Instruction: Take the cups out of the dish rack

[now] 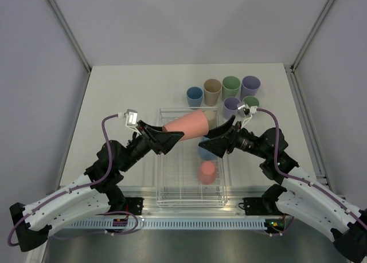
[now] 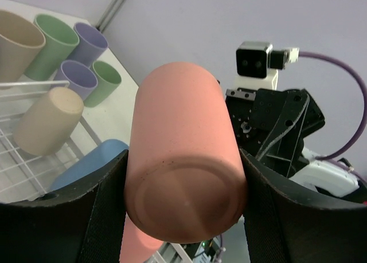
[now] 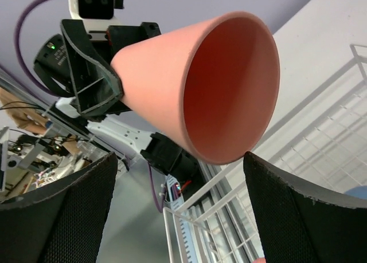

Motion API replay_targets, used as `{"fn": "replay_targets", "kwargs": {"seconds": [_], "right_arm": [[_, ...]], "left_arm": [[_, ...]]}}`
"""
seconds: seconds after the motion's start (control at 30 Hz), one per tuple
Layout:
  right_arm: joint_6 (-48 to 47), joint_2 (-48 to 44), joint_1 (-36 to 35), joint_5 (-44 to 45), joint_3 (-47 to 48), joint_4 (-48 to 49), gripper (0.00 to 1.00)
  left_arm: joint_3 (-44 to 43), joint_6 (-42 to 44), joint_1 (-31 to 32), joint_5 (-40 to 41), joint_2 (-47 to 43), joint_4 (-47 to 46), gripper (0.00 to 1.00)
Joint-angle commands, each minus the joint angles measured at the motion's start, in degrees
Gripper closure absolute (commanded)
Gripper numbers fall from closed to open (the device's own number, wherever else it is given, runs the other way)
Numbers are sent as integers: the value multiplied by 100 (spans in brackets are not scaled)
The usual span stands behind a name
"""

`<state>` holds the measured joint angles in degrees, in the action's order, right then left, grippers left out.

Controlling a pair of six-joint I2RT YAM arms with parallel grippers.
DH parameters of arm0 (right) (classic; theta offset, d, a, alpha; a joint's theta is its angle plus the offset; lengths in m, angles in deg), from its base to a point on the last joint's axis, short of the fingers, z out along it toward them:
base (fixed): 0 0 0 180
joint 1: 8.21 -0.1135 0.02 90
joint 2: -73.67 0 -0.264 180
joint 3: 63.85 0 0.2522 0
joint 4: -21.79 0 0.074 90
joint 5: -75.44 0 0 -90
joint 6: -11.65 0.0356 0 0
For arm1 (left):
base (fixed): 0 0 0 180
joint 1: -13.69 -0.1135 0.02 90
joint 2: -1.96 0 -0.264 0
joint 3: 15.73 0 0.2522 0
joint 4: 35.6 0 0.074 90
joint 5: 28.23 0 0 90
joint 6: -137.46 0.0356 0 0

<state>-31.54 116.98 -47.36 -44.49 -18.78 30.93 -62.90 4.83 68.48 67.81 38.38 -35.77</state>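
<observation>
A coral pink cup (image 1: 187, 125) hangs on its side above the far end of the clear dish rack (image 1: 166, 177), mouth towards the right. My left gripper (image 1: 170, 138) is shut on its base end (image 2: 183, 160), with a finger (image 2: 69, 217) on each side. My right gripper (image 1: 215, 137) stands open facing the cup's mouth (image 3: 229, 85); its pads (image 3: 309, 217) sit wide apart just below the rim, not touching it. In the rack stand an upside-down pink cup (image 1: 207, 172), a partly hidden blue cup (image 2: 86, 165) and a beige cup (image 2: 49, 120).
Behind the rack, upright on the table, are a blue cup (image 1: 194, 95), a beige one (image 1: 212, 91), two green ones (image 1: 231, 86) (image 1: 250, 104) and two purple ones (image 1: 250, 86) (image 1: 231, 107). Grey walls enclose the table.
</observation>
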Motion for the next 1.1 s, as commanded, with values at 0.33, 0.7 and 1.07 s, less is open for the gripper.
{"fn": "replay_targets", "kwargs": {"seconds": [0.33,0.7,1.07], "right_arm": [[-1271,-253,-110,374,719,-1235,12],[-937,-24,-110,66,543,-584,87],[-945,-103,-110,146,543,-690,87]], "left_arm": [[-395,-404,-240,-1307,796,699,98],[-421,-536,-451,-1264,954,329,94],[-641,-474,-592,80,735,980,0]]}}
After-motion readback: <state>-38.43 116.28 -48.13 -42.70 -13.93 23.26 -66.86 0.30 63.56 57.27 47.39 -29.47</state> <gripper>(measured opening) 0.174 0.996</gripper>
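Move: The left gripper already holds the pink cup by its base end, mouth towards the open right gripper, which sits about 12 cm to the left gripper's right, 1 cm back and some 2 cm lower. From the right gripper the held cup's middle lies about 7 cm left, 3 cm ahead and 3 cm up. Some 25 cm below the right gripper stand the blue cup, 5 cm ahead and 2 cm right, and the second pink cup, 5 cm back and 1 cm right. Bring the left gripper down about 5 cm and some 3 cm right, turning slightly clockwise, to put the cup's mouth at the right fingers. Nudge the right gripper up about 2 cm while its fingers shut on the rim, one inside the mouth, one outside. Then open the left fingers wide, easing them forward some 2 cm. ##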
